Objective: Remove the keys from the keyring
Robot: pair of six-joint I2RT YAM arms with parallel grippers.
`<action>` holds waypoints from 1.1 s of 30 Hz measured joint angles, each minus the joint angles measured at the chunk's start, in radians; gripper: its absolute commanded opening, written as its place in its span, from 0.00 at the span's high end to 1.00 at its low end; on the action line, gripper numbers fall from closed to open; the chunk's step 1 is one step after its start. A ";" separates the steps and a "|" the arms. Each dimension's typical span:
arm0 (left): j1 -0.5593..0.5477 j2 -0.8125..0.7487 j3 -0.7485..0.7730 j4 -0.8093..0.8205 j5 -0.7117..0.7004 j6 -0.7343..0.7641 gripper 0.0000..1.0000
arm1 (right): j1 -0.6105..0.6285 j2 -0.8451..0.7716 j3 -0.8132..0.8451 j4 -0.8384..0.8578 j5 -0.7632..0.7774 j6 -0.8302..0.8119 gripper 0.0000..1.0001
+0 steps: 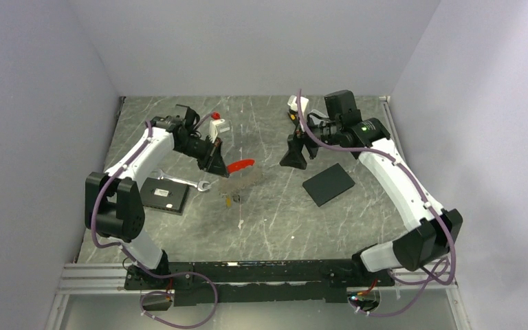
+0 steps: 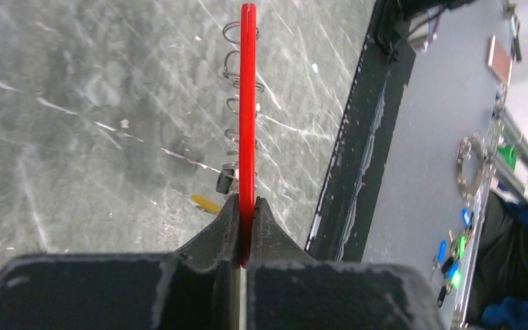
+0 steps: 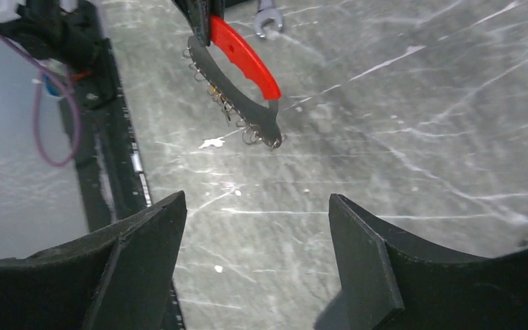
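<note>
My left gripper (image 1: 214, 159) is shut on one end of the keyring's red curved strip (image 1: 240, 166), holding it above the table. In the left wrist view the strip (image 2: 247, 103) stands edge-on between the pinched fingertips (image 2: 246, 205), with thin wire rings (image 2: 232, 69) along its side. A brass-yellow key (image 2: 206, 203) shows just below the jaws; I cannot tell whether it hangs or lies on the table. The right wrist view shows the strip (image 3: 244, 48) with rings (image 3: 251, 134) at its free end. My right gripper (image 1: 295, 155) hovers to the strip's right, open and empty (image 3: 258, 206).
A silver wrench (image 1: 185, 181) lies left of the strip, beside a black flat device (image 1: 163, 194). A black square pad (image 1: 328, 183) lies at the right. Grey walls close in the marbled table (image 1: 282, 220) on three sides.
</note>
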 measured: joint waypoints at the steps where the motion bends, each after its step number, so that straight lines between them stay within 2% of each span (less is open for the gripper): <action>1: -0.010 0.000 0.011 -0.033 0.000 0.031 1.00 | -0.012 0.019 -0.006 0.002 -0.032 0.017 0.26; 5: -0.061 -0.001 0.072 -0.125 0.003 0.124 1.00 | -0.015 0.059 -0.042 0.036 -0.119 0.074 0.31; 10: -0.161 -0.026 0.102 -0.153 -0.031 0.175 1.00 | 0.011 0.063 -0.095 0.092 -0.204 0.132 0.35; 15: -0.297 -0.047 0.118 -0.171 -0.095 0.196 1.00 | 0.106 0.063 -0.143 0.129 -0.222 0.150 0.43; 23: -0.329 -0.047 0.149 -0.197 -0.128 0.199 1.00 | 0.180 0.063 -0.218 0.172 -0.223 0.163 0.59; 29: -0.330 -0.046 0.150 -0.212 -0.134 0.203 1.00 | 0.191 0.064 -0.228 0.196 -0.218 0.172 0.76; 33: -0.327 -0.046 0.150 -0.226 -0.141 0.202 1.00 | 0.196 0.070 -0.228 0.197 -0.215 0.176 1.00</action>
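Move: The keyring's red handle already sits in the shut left fingers by its left end, its middle some 5 cm to the right of them, 1 cm ahead and 2 cm lower. From the open right hand it lies about 15 cm to the left, 2 cm ahead and 10 cm below. The keys hang roughly 5 cm back from the left hand, 1 cm right and 10 cm down; the wrench head lies on the table 9 cm to its left, 1 cm ahead and 16 cm below. The keyring's handle, still pinched at its left end, is carried about 8 cm back, 5 cm right and 3 cm up by the left hand, which turns some 25 degrees clockwise and then all but stops. The right hand comes to it, first sinking, then going back and left with a forward tilt; its fingers narrow steadily and close on the free right end. ##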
